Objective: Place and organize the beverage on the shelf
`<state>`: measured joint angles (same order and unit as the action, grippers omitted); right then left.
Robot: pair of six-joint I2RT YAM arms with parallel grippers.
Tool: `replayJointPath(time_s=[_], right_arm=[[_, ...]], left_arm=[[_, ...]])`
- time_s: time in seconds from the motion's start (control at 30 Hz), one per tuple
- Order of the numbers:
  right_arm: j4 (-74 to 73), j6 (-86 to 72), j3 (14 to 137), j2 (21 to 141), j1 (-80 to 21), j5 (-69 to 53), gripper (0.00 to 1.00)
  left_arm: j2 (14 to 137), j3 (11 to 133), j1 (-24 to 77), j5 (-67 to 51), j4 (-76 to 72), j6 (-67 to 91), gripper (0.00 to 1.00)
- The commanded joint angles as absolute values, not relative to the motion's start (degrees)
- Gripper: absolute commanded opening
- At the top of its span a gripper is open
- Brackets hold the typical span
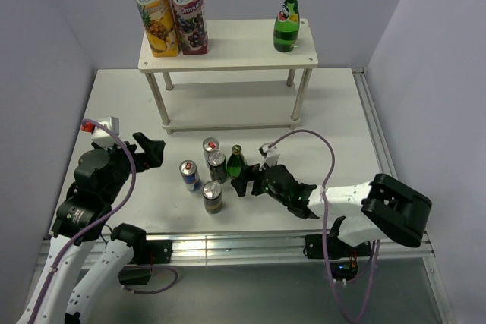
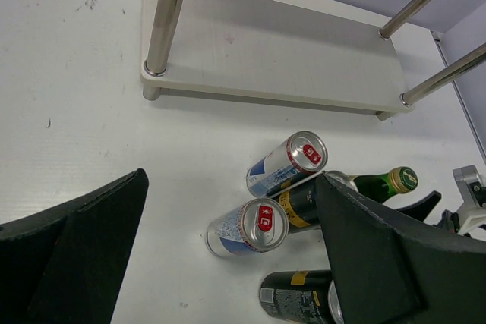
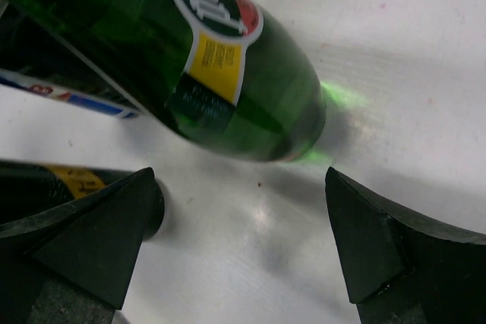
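Observation:
The white two-tier shelf stands at the back; its top board holds two juice cartons at the left and a green bottle at the right. Several cans and a small green bottle stand together on the table in front of it. My right gripper is open, just right of this bottle; in the right wrist view the bottle lies just ahead of the open gripper. My left gripper is open and empty, left of the cans; the left wrist view shows the cans beyond the open gripper.
The shelf's lower board is bare, with thin legs at its corners. Walls close in the table at the back and both sides. A metal rail runs along the near edge.

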<state>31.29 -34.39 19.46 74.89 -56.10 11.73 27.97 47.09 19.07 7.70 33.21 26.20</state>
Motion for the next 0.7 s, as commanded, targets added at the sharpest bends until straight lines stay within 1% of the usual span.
replayJointPath(time_s=[0.0,0.07,0.3,0.67], right_arm=[[41.47,-32.0,22.32,77.69,-55.28,14.94,1.0],[45.15,-30.94,22.41,79.79,-55.02,15.9,1.0],[50.8,-27.43,24.61,85.6,-54.49,18.19,1.0],[57.56,-27.16,27.16,93.78,-52.21,16.88,1.0]], left_arm=[[28.39,46.93,18.72,6.42,30.5,25.31,0.99],[28.48,46.93,18.72,6.24,30.41,25.31,0.99],[28.65,46.85,18.72,6.06,30.5,25.31,0.99],[29.27,46.76,18.72,5.36,30.23,25.14,0.99]])
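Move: The green bottle standing on the table is about 6 cm ahead of my open right hand and 3 cm to its left, its middle some 4 cm higher. The black can stands some 6 cm to the left of the bottle, level with it. The rear red-topped can is about 8 cm left of the bottle and 5 cm farther out; the front can is 8 cm left of it and 11 cm nearer me. From my left hand, the bottle lies roughly 5 cm ahead, 21 cm right and 17 cm lower. I slide my right hand low over the table onto the green bottle, about 6 cm forward and a little to my left, fingers wide open so that they come around its body. My left-side finger goes in between the bottle and the black can and pushes against the can, while the wrist tips up some 10 degrees. ##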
